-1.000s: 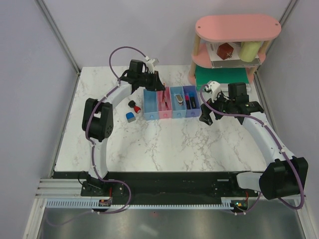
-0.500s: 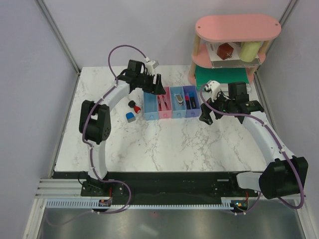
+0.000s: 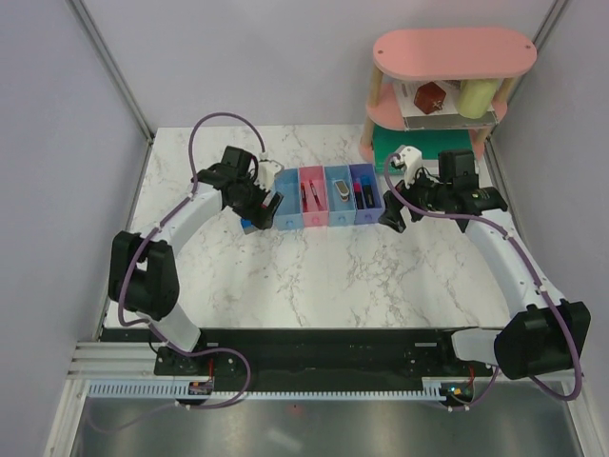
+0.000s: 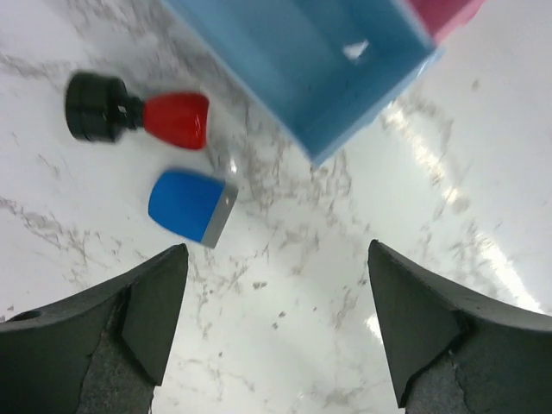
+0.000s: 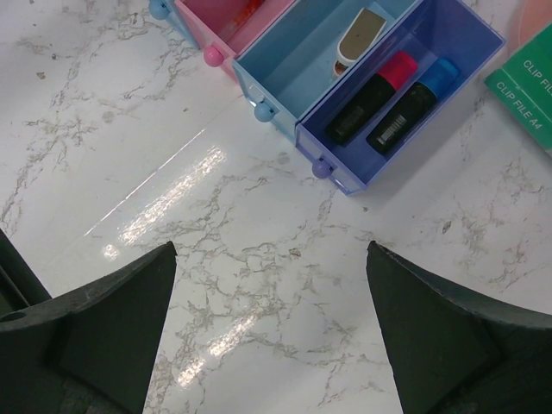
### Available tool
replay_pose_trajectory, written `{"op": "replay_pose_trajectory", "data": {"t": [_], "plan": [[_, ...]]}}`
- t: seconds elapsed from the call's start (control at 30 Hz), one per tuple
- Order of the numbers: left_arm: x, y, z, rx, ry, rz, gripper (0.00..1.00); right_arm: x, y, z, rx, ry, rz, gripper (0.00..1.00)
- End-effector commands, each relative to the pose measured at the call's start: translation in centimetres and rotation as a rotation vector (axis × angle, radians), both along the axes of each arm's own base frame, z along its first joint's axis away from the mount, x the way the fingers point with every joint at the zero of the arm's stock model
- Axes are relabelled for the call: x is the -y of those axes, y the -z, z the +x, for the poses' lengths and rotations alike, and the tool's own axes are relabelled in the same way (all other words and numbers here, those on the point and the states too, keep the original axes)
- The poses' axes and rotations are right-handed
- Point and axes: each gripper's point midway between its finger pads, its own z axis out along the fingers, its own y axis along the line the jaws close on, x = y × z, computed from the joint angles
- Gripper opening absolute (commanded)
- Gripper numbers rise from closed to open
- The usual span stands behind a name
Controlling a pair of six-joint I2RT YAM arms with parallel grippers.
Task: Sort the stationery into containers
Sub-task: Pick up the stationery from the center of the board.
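My left gripper is open and empty above the marble, just near of the blue eraser and the red-black stub. Both lie left of the blue bin, which looks empty. In the top view the left gripper covers them, beside the row of containers. The pink bin holds red pens. A rounded white block lies in the light blue bin, and two markers lie in the purple bin. My right gripper is open, right of the purple bin.
A pink two-tier shelf stands at the back right with a red cube and a yellow cylinder on its lower level. A green box lies beside the purple bin. Walls close in the table's left, back and right sides.
My left gripper opened over the pink bin, then swung left and nearer, ending over the eraser and stub. The right arm shifted only slightly.
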Motion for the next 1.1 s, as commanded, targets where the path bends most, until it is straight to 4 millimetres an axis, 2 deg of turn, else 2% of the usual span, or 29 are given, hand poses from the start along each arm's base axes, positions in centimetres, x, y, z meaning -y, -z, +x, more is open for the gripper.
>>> {"op": "replay_pose_trajectory", "data": {"t": [0.0, 0.1, 0.2, 0.4, 0.67, 0.83, 1.07], "plan": [[-3.5, 2.5, -1.3, 0.013, 0.113, 0.195, 0.93, -0.8, -3.8, 0.5, 0.095, -0.041, 0.043, 0.98], [-4.5, 3.4, -0.5, 0.013, 0.133, 0.231, 0.93, -0.8, -4.2, 0.3, 0.102, -0.043, 0.047, 0.98], [-5.1, 3.2, 0.6, 0.034, 0.145, 0.234, 0.93, -0.8, -4.3, 0.1, 0.104, -0.043, 0.049, 0.98], [-4.8, 3.8, 2.4, 0.048, 0.198, 0.216, 0.93, -0.8, -4.1, -0.4, 0.1, -0.045, 0.053, 0.98], [-4.4, 6.9, 3.4, 0.024, 0.265, 0.208, 0.92, -0.7, -3.7, -0.5, 0.088, -0.039, 0.047, 0.98], [-4.4, 7.4, 4.7, 0.057, 0.272, 0.221, 0.92, -0.6, -3.5, -0.4, 0.082, -0.037, 0.044, 0.98], [-4.2, 8.4, 5.3, 0.053, 0.294, 0.213, 0.9, -0.6, -3.0, -0.2, 0.066, -0.032, 0.037, 0.98]]}}
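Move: The blue block with the grey end lies about 4 cm ahead of the left hand, 4 cm to its left and some 12 cm below. The red-and-black stamp lies about 6 cm farther out than the block and 2 cm to the right of it; the open light-blue tray's middle is about 10 cm ahead of the left hand and 7 cm to its right. From the right hand the blue block is roughly 37 cm left, 8 cm ahead and 20 cm down. Down and to the left, the wide-open left hand drops about 9 cm and shifts 5 cm away from the light-blue tray, first easing back a little, then coming forward, to hover over the blue block. Its wrist rolls left side up and turns clockwise, each by roughly 15 degrees, touching nothing. The right hand, open and empty, rises slightly. ##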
